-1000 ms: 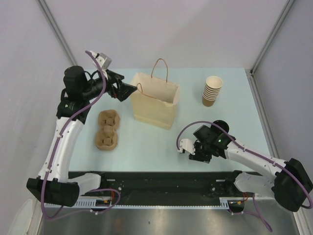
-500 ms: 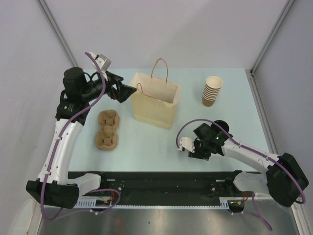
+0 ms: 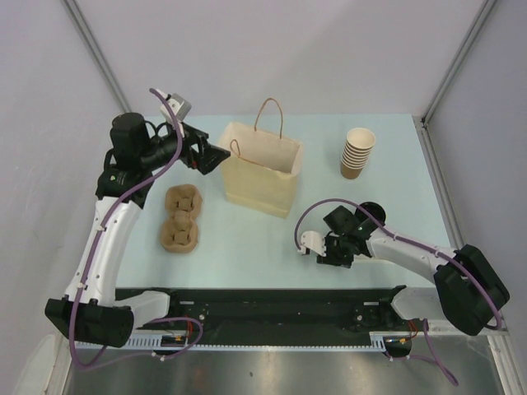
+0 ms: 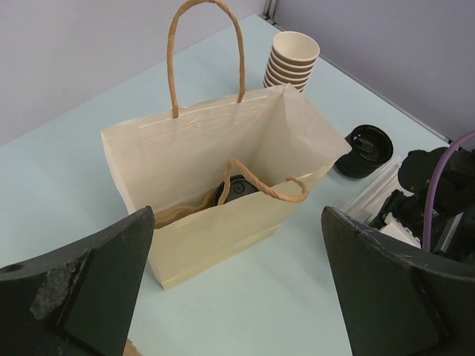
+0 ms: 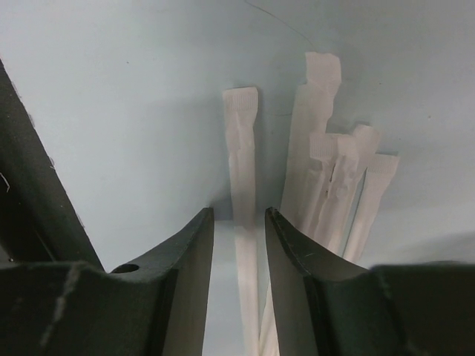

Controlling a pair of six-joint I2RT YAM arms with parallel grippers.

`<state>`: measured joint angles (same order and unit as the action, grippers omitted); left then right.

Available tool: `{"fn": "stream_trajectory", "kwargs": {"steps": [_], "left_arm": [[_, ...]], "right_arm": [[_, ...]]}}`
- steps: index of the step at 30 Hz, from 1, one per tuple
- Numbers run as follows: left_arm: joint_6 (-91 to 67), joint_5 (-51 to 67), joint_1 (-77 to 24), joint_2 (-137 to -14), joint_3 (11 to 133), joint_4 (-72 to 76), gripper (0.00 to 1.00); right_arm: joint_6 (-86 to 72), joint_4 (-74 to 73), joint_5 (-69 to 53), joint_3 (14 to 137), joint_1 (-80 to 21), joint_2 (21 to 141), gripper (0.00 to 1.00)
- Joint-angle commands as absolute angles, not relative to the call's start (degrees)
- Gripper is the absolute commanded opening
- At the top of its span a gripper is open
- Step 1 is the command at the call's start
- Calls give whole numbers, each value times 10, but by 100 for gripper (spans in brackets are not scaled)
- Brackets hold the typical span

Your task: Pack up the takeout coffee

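The takeout coffee stands inside the cream paper bag, and only its black lid shows past the fallen handle. My left gripper hangs wide open just left of the bag, near its rim, holding nothing. My right gripper is low over the table at the front right. Its jaws stand narrowly apart astride one paper-wrapped straw, with a gap on each side. Several more wrapped straws lie just to its right.
A stack of lidless tan cups stands at the back right. Black lids lie behind my right arm. One brown pulp cup carrier sits left of the bag. The bag's far handle stands upright.
My right gripper has shifted slightly left and away over the straws and narrowed a little. The left arm has barely moved.
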<state>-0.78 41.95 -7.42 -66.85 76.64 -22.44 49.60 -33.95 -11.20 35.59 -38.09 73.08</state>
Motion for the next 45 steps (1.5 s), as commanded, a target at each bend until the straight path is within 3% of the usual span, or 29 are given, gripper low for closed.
{"fn": "stream_trajectory", "kwargs": {"steps": [1,13,19,21,29,36,45], "left_arm": [[21,417,-71,-670,784,-229,99],[33,407,-71,-667,782,-230,99],[36,401,-70,-665,780,-231,100],[34,402,-70,-664,780,-229,100],[26,410,-70,-669,782,-220,99],[4,417,-70,-675,802,-208,99],[-43,428,-70,-692,837,-164,100]], "right_arm": [[510,-324,-120,359,-389,741,36],[512,-321,-128,359,-402,798,29],[505,-344,-137,360,-415,787,11],[495,-365,-141,369,-426,771,1],[448,-425,-186,433,-432,677,0],[378,-466,-249,576,-432,635,0],[271,-451,-277,875,-426,678,0]]}}
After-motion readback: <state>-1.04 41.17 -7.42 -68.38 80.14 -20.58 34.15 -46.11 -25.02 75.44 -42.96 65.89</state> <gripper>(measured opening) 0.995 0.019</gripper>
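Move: The right hand hangs just above the table, its part-open fingers straddling the nearest paper-wrapped straw some 4 cm in from its left end; that straw's middle lies about 5 cm to the hand's right, level with it fore and aft and 1 cm lower. The other straws lie about 3 cm ahead and 6 cm right, the black lids 10 cm ahead and 9 cm right, the paper bag some 19 cm ahead, 17 cm left and 9 cm up. From the left hand the straw is about 14 cm back, 31 cm right and 36 cm down. Staying low over the table, the right hand edges about 1.5 cm left while its fingers shut on the single straw near its left end, pinching it crosswise, and it draws back some 2.5 cm towards the base. It then lifts fast, about 25 cm up from the table, swinging left and a little forward towards the bag, while the wrist rolls some 30 degrees so the downward fingers come round to point more to the left, the straw still pinched between them. ##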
